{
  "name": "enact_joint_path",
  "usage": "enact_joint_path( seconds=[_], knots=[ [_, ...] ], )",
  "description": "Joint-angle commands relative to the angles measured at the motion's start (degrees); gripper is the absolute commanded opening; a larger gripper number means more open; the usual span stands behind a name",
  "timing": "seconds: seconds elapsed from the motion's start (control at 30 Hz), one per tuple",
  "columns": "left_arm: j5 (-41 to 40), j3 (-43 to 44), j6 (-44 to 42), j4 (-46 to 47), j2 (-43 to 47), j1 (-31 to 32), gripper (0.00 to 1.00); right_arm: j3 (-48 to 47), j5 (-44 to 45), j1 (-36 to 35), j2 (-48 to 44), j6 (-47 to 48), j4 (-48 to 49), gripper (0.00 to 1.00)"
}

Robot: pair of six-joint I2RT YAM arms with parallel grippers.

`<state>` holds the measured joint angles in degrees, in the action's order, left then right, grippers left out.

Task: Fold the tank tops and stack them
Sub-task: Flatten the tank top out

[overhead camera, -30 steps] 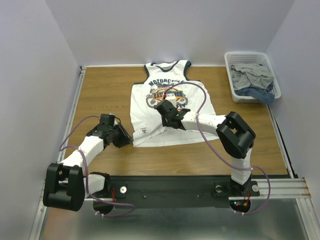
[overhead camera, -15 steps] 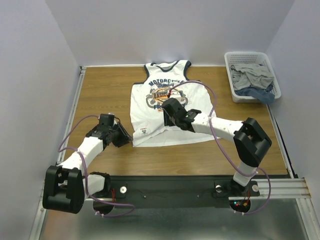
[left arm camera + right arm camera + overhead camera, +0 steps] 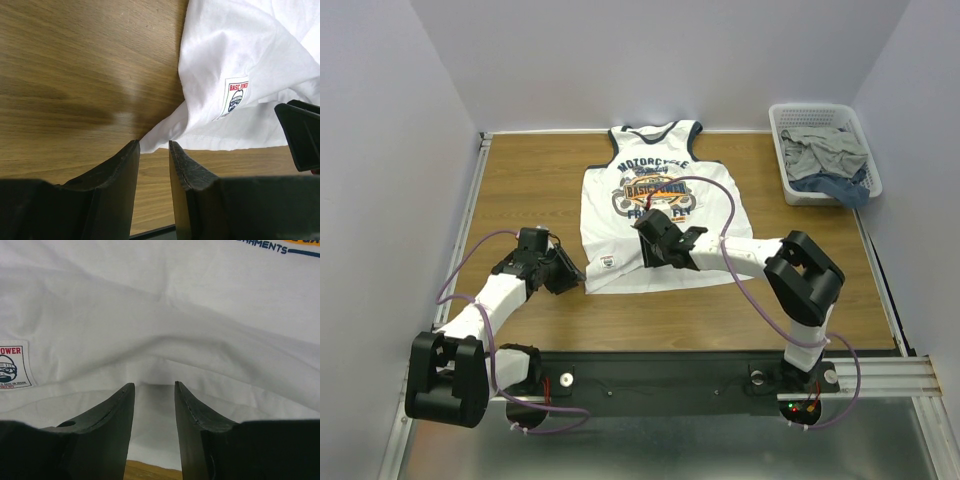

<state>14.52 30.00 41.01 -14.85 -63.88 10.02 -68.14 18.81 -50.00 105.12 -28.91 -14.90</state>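
A white tank top [image 3: 660, 205] with navy trim and a "MOTORCYCLE" print lies flat on the wooden table, neck toward the far wall. My left gripper [image 3: 572, 274] sits low at its near-left hem corner. In the left wrist view the cloth's corner [image 3: 150, 142] just reaches the tips of the open left gripper [image 3: 153, 143], with bare wood showing in the gap. My right gripper [image 3: 653, 252] hovers over the shirt's lower middle. In the right wrist view the right gripper [image 3: 154, 384] stands open over a slight ridge of white cloth [image 3: 160, 340].
A white basket [image 3: 815, 106] holding grey and blue clothes [image 3: 825, 155] stands at the back right corner. A small sewn label [image 3: 236, 95] sits near the shirt's left hem. Walls close in the table on the left, right and far sides.
The right arm has swung and pulled its gripper back from the chest print toward the near hem. The left arm has barely moved.
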Motion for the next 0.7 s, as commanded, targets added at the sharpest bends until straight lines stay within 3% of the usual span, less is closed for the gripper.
enact_joint_path(
  seconds=[0.0,0.23,0.4,0.67],
  knots=[
    [-0.4,0.9,0.1,-0.3,1.2,0.3,0.41,-3.1,-0.2,-0.8,1.4,-0.5,2.2,0.43],
    [-0.4,1.0,0.0,-0.2,1.1,0.3,0.41,-4.1,0.8,-0.8,3.3,-0.6,2.2,0.43],
    [-0.5,1.0,0.0,-0.2,1.1,0.3,0.41,-4.5,1.2,-0.8,3.8,-0.7,2.2,0.37],
    [-0.3,1.0,0.0,-0.1,1.0,0.3,0.41,-4.2,1.6,-0.8,3.0,-0.7,2.1,0.07]
  ],
)
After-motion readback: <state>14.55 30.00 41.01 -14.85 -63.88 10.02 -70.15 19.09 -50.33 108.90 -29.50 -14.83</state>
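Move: The tank top's bunched front hem runs almost directly beneath the right hand's parted fingers, about 1 cm ahead, 1 cm to the left and 2 cm down. At about that same height, the small brand label sits some 8 cm to the right hand's left and level with it, the bottom edge of the exposed back layer about 5 cm back, and the printed logo some 16 cm straight ahead. From the left hand, that hem spot is about 5 cm ahead, 13 cm right and 3 cm below. The bunched front hem is what the right hand settles onto: it sinks about 1.5 cm, easing under 1 cm to its left, with the wrist keeping its slant. Near the bottom of the descent its half-open fingers close almost fully, pinching at the white cloth beside the hem edge. ##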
